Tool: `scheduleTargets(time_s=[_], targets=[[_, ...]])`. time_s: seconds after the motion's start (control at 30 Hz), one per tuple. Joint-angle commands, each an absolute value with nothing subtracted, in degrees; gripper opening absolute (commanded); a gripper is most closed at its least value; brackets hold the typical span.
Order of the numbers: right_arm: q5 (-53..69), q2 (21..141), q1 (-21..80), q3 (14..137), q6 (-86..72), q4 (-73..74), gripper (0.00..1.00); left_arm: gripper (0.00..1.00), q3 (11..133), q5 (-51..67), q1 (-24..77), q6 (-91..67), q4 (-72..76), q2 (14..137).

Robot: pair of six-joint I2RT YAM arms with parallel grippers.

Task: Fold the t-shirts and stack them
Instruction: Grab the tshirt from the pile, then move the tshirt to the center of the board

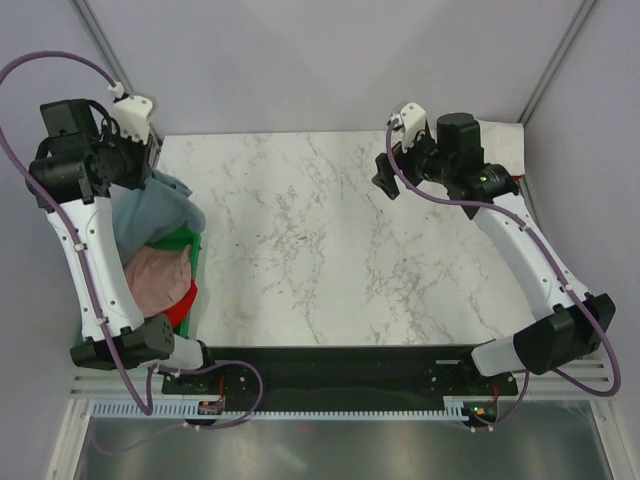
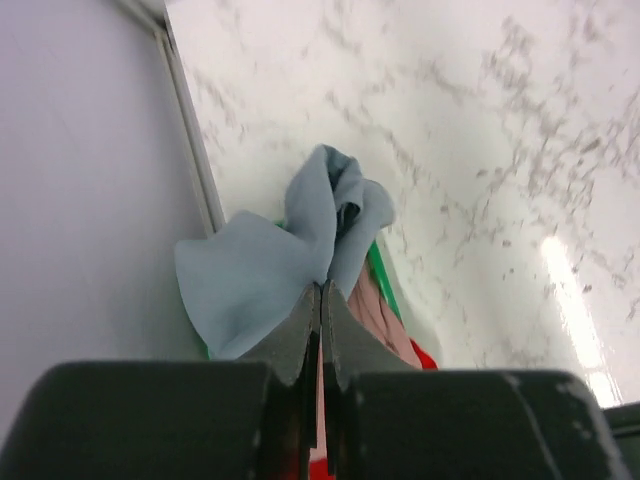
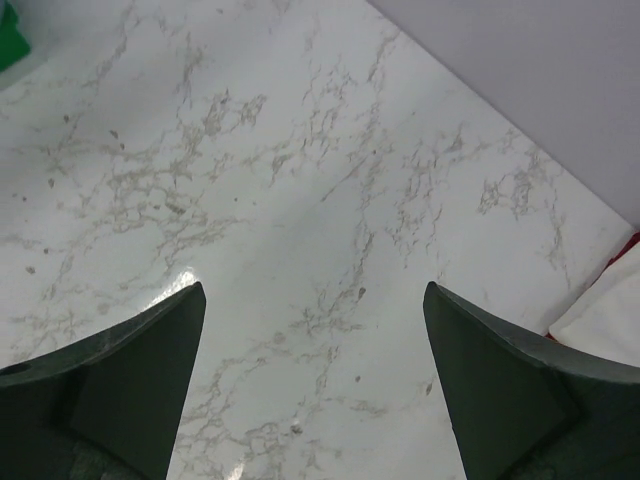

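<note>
A slate blue-grey t-shirt [image 1: 160,205] hangs from my left gripper at the table's left edge, above a pale pink t-shirt [image 1: 158,275] and a red t-shirt [image 1: 186,300] in the green tray. My left gripper [image 1: 152,172] sits above that pile. In the left wrist view the left gripper [image 2: 320,288] is shut on a fold of the blue-grey t-shirt [image 2: 255,270], with the pink t-shirt [image 2: 378,312] and the red t-shirt [image 2: 426,356] below it. My right gripper [image 1: 384,180] hovers over the table's back right. Its jaws [image 3: 314,292] stand open and hold nothing.
The green plastic tray [image 1: 197,262] holds the pile beside the left wall. A white cloth [image 1: 500,140] lies at the back right corner, and that white cloth [image 3: 610,312] also shows in the right wrist view. White marble table [image 1: 320,250] spreads between the arms.
</note>
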State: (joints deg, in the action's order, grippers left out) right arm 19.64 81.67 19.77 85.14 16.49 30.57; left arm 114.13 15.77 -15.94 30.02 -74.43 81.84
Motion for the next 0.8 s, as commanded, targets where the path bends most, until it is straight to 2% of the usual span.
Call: scheduleTargets(time_s=[0.0,0.13,0.3,0.4,0.63,0.77], targets=[[18.37,83.75,19.69,90.17,10.2,28.65,0.98,0.02,125.31,23.81,-12.4,28.74,-75.32,83.92],[19.6,84.81,19.78,91.4,10.63,28.56,0.98,0.02,137.25,23.03,-5.55,28.22,-74.36,86.39],[19.86,83.07,19.78,91.06,14.31,28.74,0.98,0.02,138.78,21.71,4.56,26.9,-71.46,87.27],[19.86,80.26,19.77,89.31,17.39,28.74,0.98,0.02,136.77,23.02,8.52,25.93,-71.54,87.45],[19.07,74.36,19.78,83.68,23.37,31.98,0.98,0.02,123.06,30.93,17.73,25.84,-72.68,87.89],[17.06,70.58,19.78,78.33,27.15,33.57,0.98,0.02,117.43,33.48,22.58,26.02,-71.9,91.92]])
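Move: The left hand already holds the blue t-shirt; the bare middle of the table it is carried to lies about 34 cm to its right, level with it forward and some 30 cm below. The pink t-shirt lies roughly 10 cm back and 6 cm left, 28 cm below, in the green bin, whose middle is about 11 cm back and 11 cm left. From the right hand the table's middle is some 17 cm left, 7 cm back and 24 cm below. Swinging to the right about 24 cm, away from the green bin and over the table, the left hand arcs up some 10 cm and comes back down to its starting height, turning clockwise about 40 degrees while its shut fingers keep their pinch on the blue t-shirt. The right hand, fingers wide open, rises 2 to 3 cm, edges forward, then draws back about 4 cm. ##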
